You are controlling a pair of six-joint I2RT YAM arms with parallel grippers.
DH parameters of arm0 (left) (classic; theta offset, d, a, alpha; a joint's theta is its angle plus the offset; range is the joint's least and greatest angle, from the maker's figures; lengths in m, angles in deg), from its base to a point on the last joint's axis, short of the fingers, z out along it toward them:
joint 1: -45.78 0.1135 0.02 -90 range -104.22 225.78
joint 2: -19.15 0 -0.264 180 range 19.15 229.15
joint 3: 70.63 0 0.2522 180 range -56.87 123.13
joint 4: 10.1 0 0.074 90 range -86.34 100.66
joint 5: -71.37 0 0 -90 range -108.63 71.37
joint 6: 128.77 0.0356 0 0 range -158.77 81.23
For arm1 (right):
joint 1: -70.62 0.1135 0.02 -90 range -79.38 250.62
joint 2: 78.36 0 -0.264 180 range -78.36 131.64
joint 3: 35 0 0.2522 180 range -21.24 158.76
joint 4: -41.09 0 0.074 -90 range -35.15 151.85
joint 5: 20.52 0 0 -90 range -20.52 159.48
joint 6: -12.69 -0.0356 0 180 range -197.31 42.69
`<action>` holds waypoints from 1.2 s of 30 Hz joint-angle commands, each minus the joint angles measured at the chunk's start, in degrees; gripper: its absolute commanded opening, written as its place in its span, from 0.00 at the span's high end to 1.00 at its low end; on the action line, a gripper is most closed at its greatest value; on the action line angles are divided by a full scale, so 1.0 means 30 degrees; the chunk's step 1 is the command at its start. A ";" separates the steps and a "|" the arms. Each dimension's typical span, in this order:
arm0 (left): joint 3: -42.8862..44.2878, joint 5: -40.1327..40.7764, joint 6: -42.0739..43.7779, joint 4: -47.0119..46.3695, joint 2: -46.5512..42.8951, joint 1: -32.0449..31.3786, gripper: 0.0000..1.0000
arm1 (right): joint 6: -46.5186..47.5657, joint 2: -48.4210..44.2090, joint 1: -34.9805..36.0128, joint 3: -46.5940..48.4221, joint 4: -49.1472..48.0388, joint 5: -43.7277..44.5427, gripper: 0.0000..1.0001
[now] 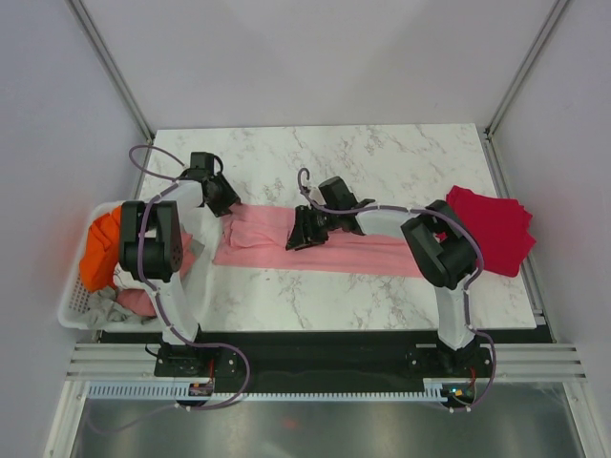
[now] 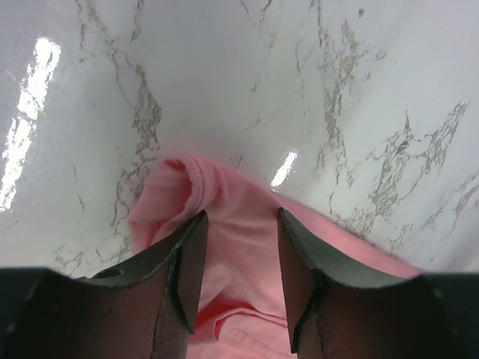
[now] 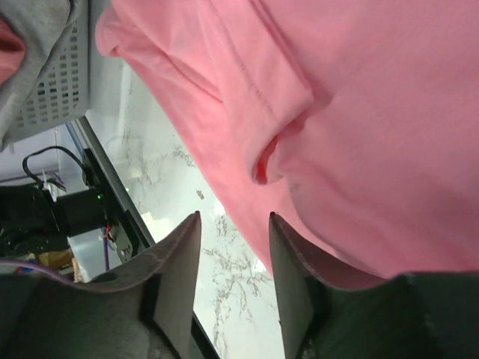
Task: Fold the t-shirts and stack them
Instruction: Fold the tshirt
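Note:
The light pink t-shirt [image 1: 363, 253] lies as a long flat strip across the middle of the marble table. The crimson red t-shirt [image 1: 492, 229] lies folded at the right edge. My left gripper [image 1: 227, 204] is at the pink shirt's far-left corner. In the left wrist view it [image 2: 241, 218] is open, its fingers astride the bunched pink cloth [image 2: 179, 202]. My right gripper [image 1: 299, 239] is over the strip's middle. In the right wrist view it [image 3: 234, 224] is open and empty at the edge of the pink shirt [image 3: 359, 112].
A white basket [image 1: 72, 301] stands at the table's left edge and holds orange [image 1: 100, 250], grey and pink clothes. Its mesh wall shows in the right wrist view [image 3: 52, 97]. The left arm reaches over the basket. Grey walls enclose the table.

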 commanded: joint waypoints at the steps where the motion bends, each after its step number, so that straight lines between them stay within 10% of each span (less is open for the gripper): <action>1: 0.0351 0.0984 0.0809 0.0908 0.0105 0.0024 0.50 | 0.0919 -0.1763 0.0068 -0.0692 0.0094 -0.0531 0.49; 17: 0.0088 0.0486 0.1483 0.1083 -0.0744 0.0024 0.50 | 0.1095 -0.0068 -0.0723 0.4751 0.0914 -0.1263 0.13; 36: -0.0177 -0.2412 0.1836 0.0732 -0.2299 -0.0533 0.48 | -0.1686 0.5790 -0.0108 1.0143 -0.1107 -0.1235 0.16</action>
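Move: Close to the left hand, the section of the shirt's far fold that the right hand goes for lies about 9 cm ahead of the right hand, 8 cm to its left and 2 cm lower. From the right hand, the shirt's far-left corner is some 10 cm ahead and 14 cm left, while its near edge runs about 7 cm back, straight behind. That far fold lies roughly 7 cm to the left hand's right and 1 cm back, about level in height. Rising clear of the fold it has already freed, the right hand spreads its fingers wide and arcs forward and left, about 9 cm out and 6 cm across, up over the pink shirt, then sinks towards the far fold. The left hand at first stays resting on the cloth by the far-left corner, then lifts off about 5 cm with its fingers still half open, easing slightly back and right. ##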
